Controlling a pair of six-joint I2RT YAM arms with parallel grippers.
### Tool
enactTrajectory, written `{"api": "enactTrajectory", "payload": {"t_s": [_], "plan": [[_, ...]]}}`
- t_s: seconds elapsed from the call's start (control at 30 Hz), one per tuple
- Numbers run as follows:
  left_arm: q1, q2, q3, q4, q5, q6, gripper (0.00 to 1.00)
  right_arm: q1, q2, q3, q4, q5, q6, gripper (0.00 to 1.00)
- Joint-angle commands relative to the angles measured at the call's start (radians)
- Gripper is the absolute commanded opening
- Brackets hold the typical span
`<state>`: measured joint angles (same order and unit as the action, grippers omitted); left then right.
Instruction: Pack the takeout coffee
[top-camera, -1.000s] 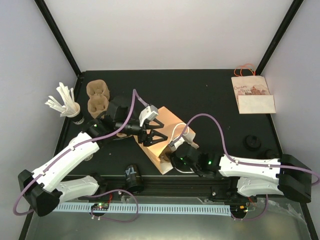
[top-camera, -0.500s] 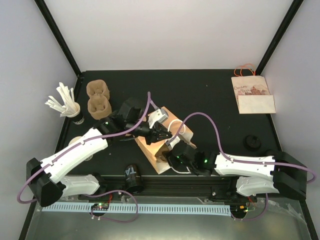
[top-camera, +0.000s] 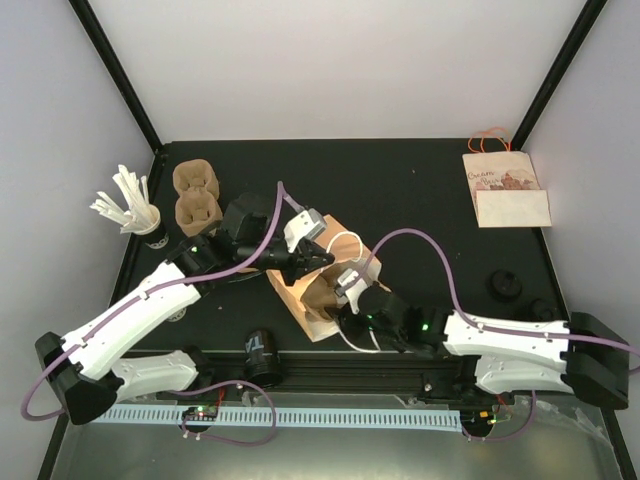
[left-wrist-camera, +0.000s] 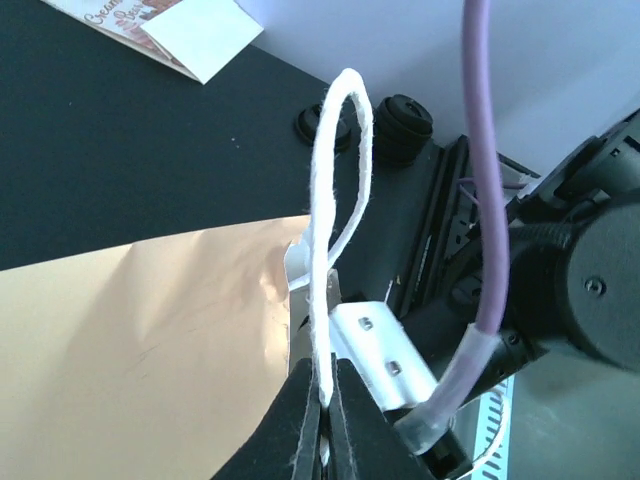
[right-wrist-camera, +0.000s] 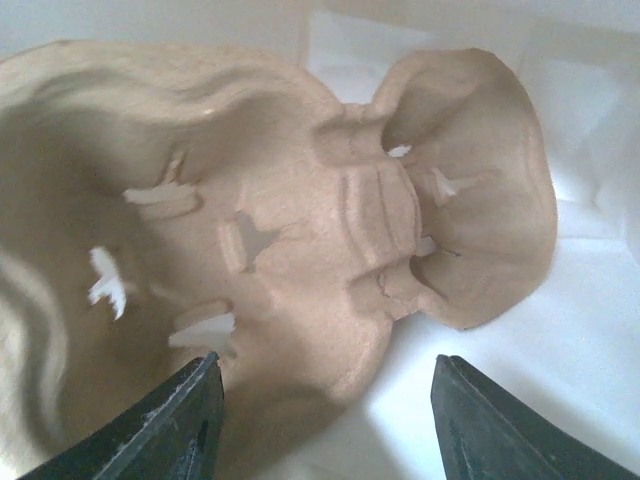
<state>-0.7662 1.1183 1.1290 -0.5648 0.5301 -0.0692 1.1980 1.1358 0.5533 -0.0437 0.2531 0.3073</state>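
A brown paper bag (top-camera: 312, 292) lies on its side mid-table, its mouth towards the right arm. My left gripper (top-camera: 312, 256) is shut on the bag's white cord handle (left-wrist-camera: 335, 200), which loops up from the pinched jaws (left-wrist-camera: 325, 400). My right gripper (top-camera: 347, 292) reaches into the bag's mouth. In the right wrist view it (right-wrist-camera: 325, 400) stands open astride the near edge of a moulded cardboard cup carrier (right-wrist-camera: 330, 220) lying on the bag's white inside. A black takeout cup (top-camera: 262, 348) lies on its side by the near edge.
One more cup carrier sits at the back left beside a cup of white stirrers (top-camera: 135, 210). A flat printed paper bag (top-camera: 505, 190) lies at the back right. Black lids (top-camera: 505, 285) rest at the right.
My left gripper came down from open above the bag and shut on the cord handle. The right gripper drew back a little in the bag's mouth.
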Motion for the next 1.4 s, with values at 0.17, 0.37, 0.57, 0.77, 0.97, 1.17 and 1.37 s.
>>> {"api": "enactTrajectory", "payload": {"t_s": [0.17,0.37,0.57,0.77,0.97,1.17,1.37], "plan": [[0.002,-0.048,-0.055,0.068,0.089,0.032,0.02,-0.003,-0.196,-0.078,0.025,-0.121,-0.152,0.59],[0.001,-0.038,-0.081,0.087,0.12,0.024,0.02,-0.003,-0.219,-0.081,0.038,-0.228,-0.167,0.59],[0.001,-0.034,-0.084,0.092,0.137,0.015,0.02,0.0,-0.167,-0.066,0.066,-0.322,-0.248,0.58],[0.001,-0.032,-0.089,0.101,0.154,0.003,0.02,0.04,-0.086,-0.045,0.119,-0.194,-0.34,0.58],[0.001,-0.027,-0.09,0.094,0.158,-0.003,0.02,0.069,-0.149,-0.063,0.113,-0.196,-0.569,0.6],[0.001,-0.028,-0.096,0.096,0.174,-0.011,0.01,0.071,-0.151,-0.048,0.097,-0.202,-0.767,0.61],[0.001,-0.037,-0.11,0.111,0.186,-0.019,0.02,0.071,-0.044,0.049,0.023,-0.147,-0.876,0.61]]}}
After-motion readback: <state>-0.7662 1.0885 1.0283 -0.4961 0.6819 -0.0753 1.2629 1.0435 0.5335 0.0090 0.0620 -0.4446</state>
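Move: The right hand is inside the tilted paper bag with its fingers open; the cup carrier lies about 5 cm ahead, 5 cm to its left and 5 cm below. The black tumbler lies some 19 cm left of that hand, 9 cm back and 8 cm lower. The left hand already pinches a bag handle, and from it the carrier is about 2 cm ahead, 2 cm left and 22 cm below. Left keeps the handle; open right backs about 5 cm off the carrier, rises, swings counter-clockwise and tips up. ##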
